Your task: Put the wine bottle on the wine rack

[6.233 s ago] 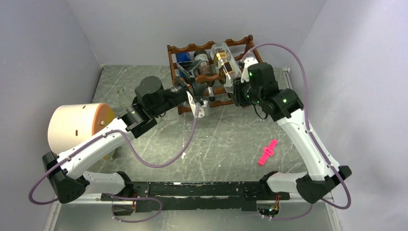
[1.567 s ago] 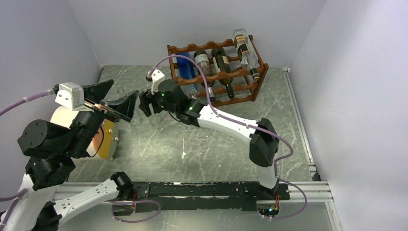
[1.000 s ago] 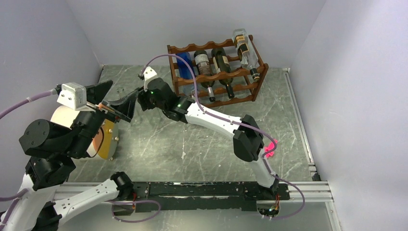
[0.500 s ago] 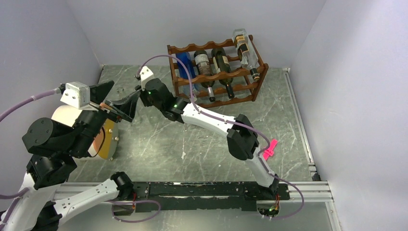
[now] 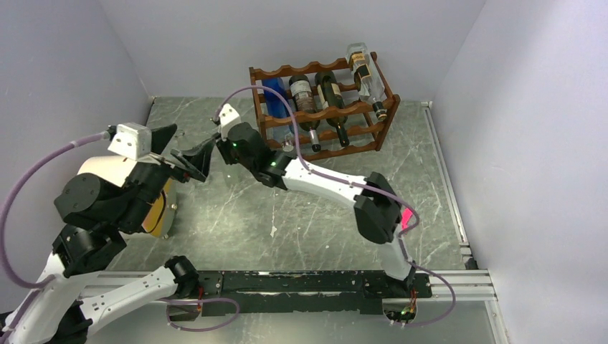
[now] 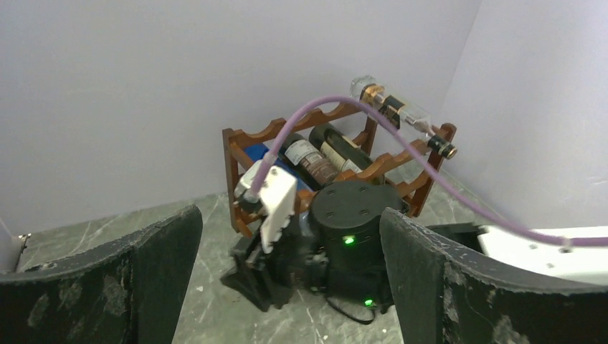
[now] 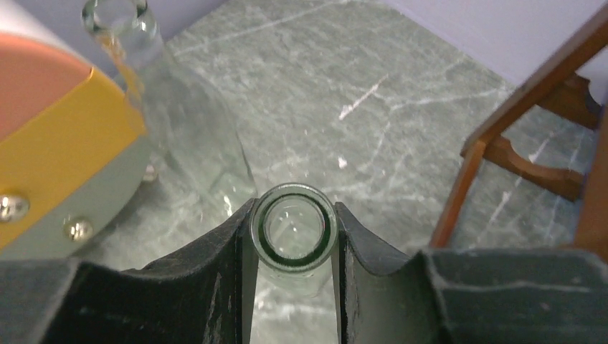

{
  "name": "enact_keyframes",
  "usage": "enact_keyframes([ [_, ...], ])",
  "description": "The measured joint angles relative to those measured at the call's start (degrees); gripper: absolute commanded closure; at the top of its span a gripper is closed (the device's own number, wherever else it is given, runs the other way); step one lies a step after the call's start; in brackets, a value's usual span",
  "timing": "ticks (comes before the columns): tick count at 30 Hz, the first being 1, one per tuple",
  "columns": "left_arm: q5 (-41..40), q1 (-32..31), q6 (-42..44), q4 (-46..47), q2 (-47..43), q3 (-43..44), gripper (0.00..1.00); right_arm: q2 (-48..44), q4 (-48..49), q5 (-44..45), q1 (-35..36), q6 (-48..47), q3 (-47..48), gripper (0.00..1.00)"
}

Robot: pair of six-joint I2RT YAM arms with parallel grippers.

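Note:
In the right wrist view my right gripper (image 7: 294, 236) is shut on the neck of a clear glass wine bottle (image 7: 258, 229), whose open mouth faces the camera between the two pads. From above, this gripper (image 5: 215, 147) is down at the table's left middle, to the left of the wine rack. The reddish-brown wine rack (image 5: 323, 111) stands at the back and holds a blue bottle (image 5: 276, 97), two dark ones and a clear one on its top right. My left gripper (image 5: 183, 154) hangs open just left of the right wrist, with nothing between its fingers (image 6: 161, 265).
A second clear bottle (image 7: 143, 79) stands close beside the held one, next to a cream cylinder with a yellow face (image 5: 154, 208). A pink object (image 5: 409, 218) lies on the right, partly behind the right arm. One rack leg (image 7: 502, 136) is near the right gripper.
My right gripper's jaws have shut on the bottle neck. The right wrist has shifted slightly right. The left arm has moved right and up a little, still open.

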Motion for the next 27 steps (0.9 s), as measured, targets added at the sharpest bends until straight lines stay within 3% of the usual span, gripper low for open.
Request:
enact_keyframes([
  [9,-0.2,0.0,-0.5,1.8,0.3,-6.0,0.02,-22.6,-0.3,-3.8,-1.4,2.3,-21.7,1.0],
  [17,2.0,0.0,-3.1,4.2,2.5,-12.8,0.01,-38.9,-0.3,-4.1,-3.7,4.4,-31.5,1.0],
  [22,6.8,0.0,-4.1,7.6,5.6,-19.7,0.01,-45.8,-3.0,-2.6,-4.3,5.3,-34.5,1.0],
  [27,17.4,0.1,-3.0,14.3,9.7,-28.3,0.0,-50.6,-6.5,-1.0,-4.4,5.7,-35.4,1.0],
])
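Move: The right hand, holding the clear bottle by its neck, has the wine rack about 31 cm to its right, 13 cm ahead and 8 cm lower. The blue bottle in the rack lies some 17 cm right, 14 cm ahead, 10 cm below; a second clear bottle stands 2 cm ahead, 10 cm left, 10 cm below. From the left hand the held bottle's middle is about 17 cm ahead, straight in line, 32 cm down. Keeping its grip on the neck, the right hand swings the clear bottle about 20 cm to the right, lifting it some 12 cm and drawing back about 9 cm, away from the second clear bottle and towards the space before the rack's left end. The open left hand starts slowly, then speeds up as it drops some 20 cm and slides about 12 cm right with its wrist tipping down and turning clockwise, closing in on the bottle's body from the left without touching it yet. ##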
